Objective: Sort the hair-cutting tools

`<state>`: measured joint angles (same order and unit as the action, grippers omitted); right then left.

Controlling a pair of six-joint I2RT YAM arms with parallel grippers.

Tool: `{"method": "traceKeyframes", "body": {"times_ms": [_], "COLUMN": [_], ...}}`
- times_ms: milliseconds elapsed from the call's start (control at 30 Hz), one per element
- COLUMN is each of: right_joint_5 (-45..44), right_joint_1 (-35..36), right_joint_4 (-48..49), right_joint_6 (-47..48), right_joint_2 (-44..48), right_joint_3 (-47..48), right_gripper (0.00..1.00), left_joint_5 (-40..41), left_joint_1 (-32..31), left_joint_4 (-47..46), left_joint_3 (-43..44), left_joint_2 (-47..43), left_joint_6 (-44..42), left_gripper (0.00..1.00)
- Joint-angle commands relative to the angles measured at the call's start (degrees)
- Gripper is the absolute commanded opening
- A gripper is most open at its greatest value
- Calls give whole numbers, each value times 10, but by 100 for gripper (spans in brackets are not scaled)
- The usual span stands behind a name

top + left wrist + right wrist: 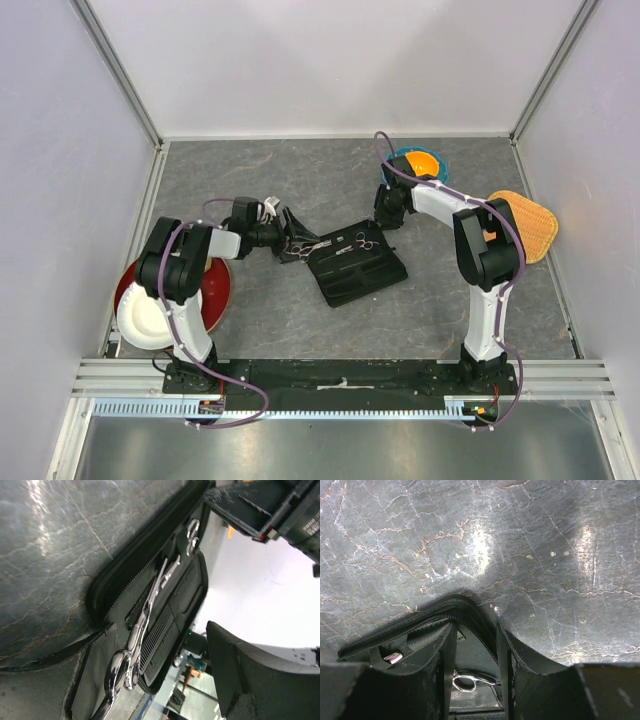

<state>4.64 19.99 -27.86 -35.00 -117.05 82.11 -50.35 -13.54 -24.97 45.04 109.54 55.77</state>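
Observation:
The black case lies open mid-table. One pair of silver scissors rests along its left part, seen close up as the long scissors lying free. A second pair of scissors lies farther in, small in the left wrist view. Two ribbed black combs sit in the case beside the long scissors. My left gripper stands open just off the long scissors' loops, holding nothing. My right gripper straddles the case's far corner, fingers against its rim; a scissor loop shows between them.
A red plate with a white plate on it sits at the left by the left arm. A teal plate with an orange bowl on it stands at the back right, and a woven orange mat lies at the right edge.

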Motion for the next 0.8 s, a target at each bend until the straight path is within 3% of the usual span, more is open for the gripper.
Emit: {"method": "traceKeyframes", "body": {"times_ms": [0,67,367,767], "right_joint_5": [-7,-10,-16,-16], "right_joint_1": [14,14,14,14], "right_joint_4": [-19,-20,-20,-21], "right_joint_6": [-16,-18,-23,-21], "right_joint_2": [-25,-26,-27,-27], "right_joint_3": [-16,-16,-18,-25], "right_gripper": [45,45,45,43], "left_joint_5": [143,178,234,336], "left_joint_1": [4,4,3,4], "left_joint_4": [246,304,406,469], "left_joint_3": [45,58,62,77], "left_joint_2": [-34,-38,-44,-91], "left_joint_6": [-108,-113,-119,-149], "left_gripper": [80,80,79,74]}}
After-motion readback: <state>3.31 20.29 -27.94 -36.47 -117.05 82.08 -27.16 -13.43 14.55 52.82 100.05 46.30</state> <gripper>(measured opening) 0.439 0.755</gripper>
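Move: The long scissors just let go lie with their handles at the left gripper's open fingers and their blades in the case; their middle is about 4 cm to the right, 1 cm ahead and 2 cm below. The middle of the case is some 12 cm right and 4 cm back, the second scissors in it about 12 cm right and 1 cm ahead, both some 3 cm lower. From the right gripper, the long scissors are about 16 cm left and 5 cm back. Draw the left gripper off the long scissors' handles: after a slight nudge forward, bring it about 5 cm to the left, easing back and sinking a little, while tipping its fingers some 30 degrees more steeply down. Leave the fingers wide open. Keep the right gripper still, holding the far right corner of the case. ##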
